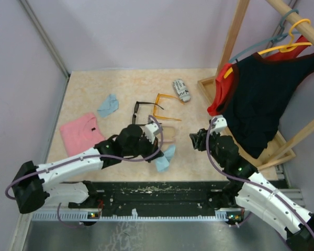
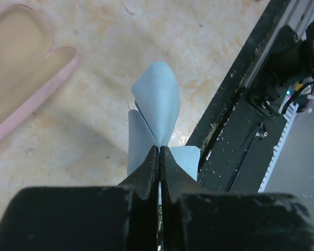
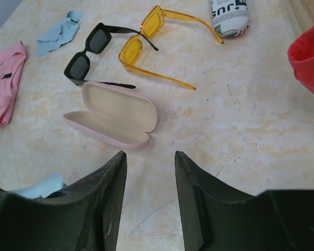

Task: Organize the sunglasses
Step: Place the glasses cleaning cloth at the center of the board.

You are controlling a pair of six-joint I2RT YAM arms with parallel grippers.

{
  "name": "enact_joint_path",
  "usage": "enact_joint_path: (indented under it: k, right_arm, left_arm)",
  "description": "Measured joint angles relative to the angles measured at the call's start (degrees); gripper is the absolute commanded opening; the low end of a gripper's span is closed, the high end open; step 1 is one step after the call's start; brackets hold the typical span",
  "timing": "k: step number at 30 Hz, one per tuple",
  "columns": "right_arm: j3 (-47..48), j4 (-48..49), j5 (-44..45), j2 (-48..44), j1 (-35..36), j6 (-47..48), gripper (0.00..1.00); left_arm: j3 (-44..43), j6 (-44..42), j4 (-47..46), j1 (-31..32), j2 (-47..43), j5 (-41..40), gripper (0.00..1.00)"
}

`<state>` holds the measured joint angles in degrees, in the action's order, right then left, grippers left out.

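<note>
The black sunglasses [image 3: 88,53] [image 1: 142,108] and the orange sunglasses [image 3: 142,39] [image 1: 166,107] lie unfolded side by side on the table, beyond an open pink case [image 3: 113,116] [image 1: 169,136]. My left gripper [image 2: 160,149] [image 1: 156,150] is shut on a light blue cloth [image 2: 158,99] [image 1: 165,159], just in front of the pink case and near the front rail. My right gripper [image 3: 149,157] [image 1: 194,140] hovers open and empty over bare table, to the right of the pink case.
A black-and-white printed case [image 3: 230,15] [image 1: 181,90] lies at the back. A second blue cloth [image 1: 108,104] [image 3: 59,31] and a pink garment [image 1: 81,133] [image 3: 3,83] lie at the left. A wooden rack with black and red clothes [image 1: 256,99] stands at the right. The black rail [image 2: 240,130] runs along the front edge.
</note>
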<state>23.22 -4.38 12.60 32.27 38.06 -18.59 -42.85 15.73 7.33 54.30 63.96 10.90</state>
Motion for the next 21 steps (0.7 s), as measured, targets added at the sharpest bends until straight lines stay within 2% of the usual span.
enact_joint_path:
  k: [4, 9, 18, 21]
  right_arm:
    - [0.0, -0.2, -0.5, 0.0, 0.0, 0.0, 0.42]
    - [0.0, -1.5, -2.2, 0.9, 0.0, 0.0, 0.42]
    - [0.0, -1.6, -5.4, 4.6, 0.0, -0.1, 0.43]
    - [0.0, -1.6, -6.2, 5.0, 0.0, -0.1, 0.43]
  left_arm:
    - [0.1, -1.2, -3.8, 2.8, 6.6, 2.3, 0.01]
    - [1.7, -2.8, -8.2, 3.3, 10.8, 1.9, 0.01]
    - [5.2, -3.0, -10.8, 3.3, 14.6, 1.0, 0.01]
    - [5.6, -2.3, -10.8, 3.2, 14.8, -2.5, 0.01]
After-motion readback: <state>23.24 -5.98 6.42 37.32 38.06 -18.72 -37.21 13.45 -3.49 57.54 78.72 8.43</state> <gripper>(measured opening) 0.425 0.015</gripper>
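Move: The left hand holds the cleaning cloth some 15 cm above the bare patch where it is to lie, about 2 cm to that hand's right. The open glasses case lies roughly 14 cm ahead of the hand, with the black sunglasses about 25 cm ahead and 7 cm left, and the yellow sunglasses about 28 cm ahead and 5 cm right. From the right hand the patch is around 7 cm back and 13 cm left, 16 cm down. Downwards goes the left hand, about 9 cm towards the bare table on the robot's side of the open case, edging a little right and back at first; its fingers stay shut on the cloth and tip some 10 degrees more steeply down. The empty right hand, still half open, sinks about 3 cm and drifts slightly left. ##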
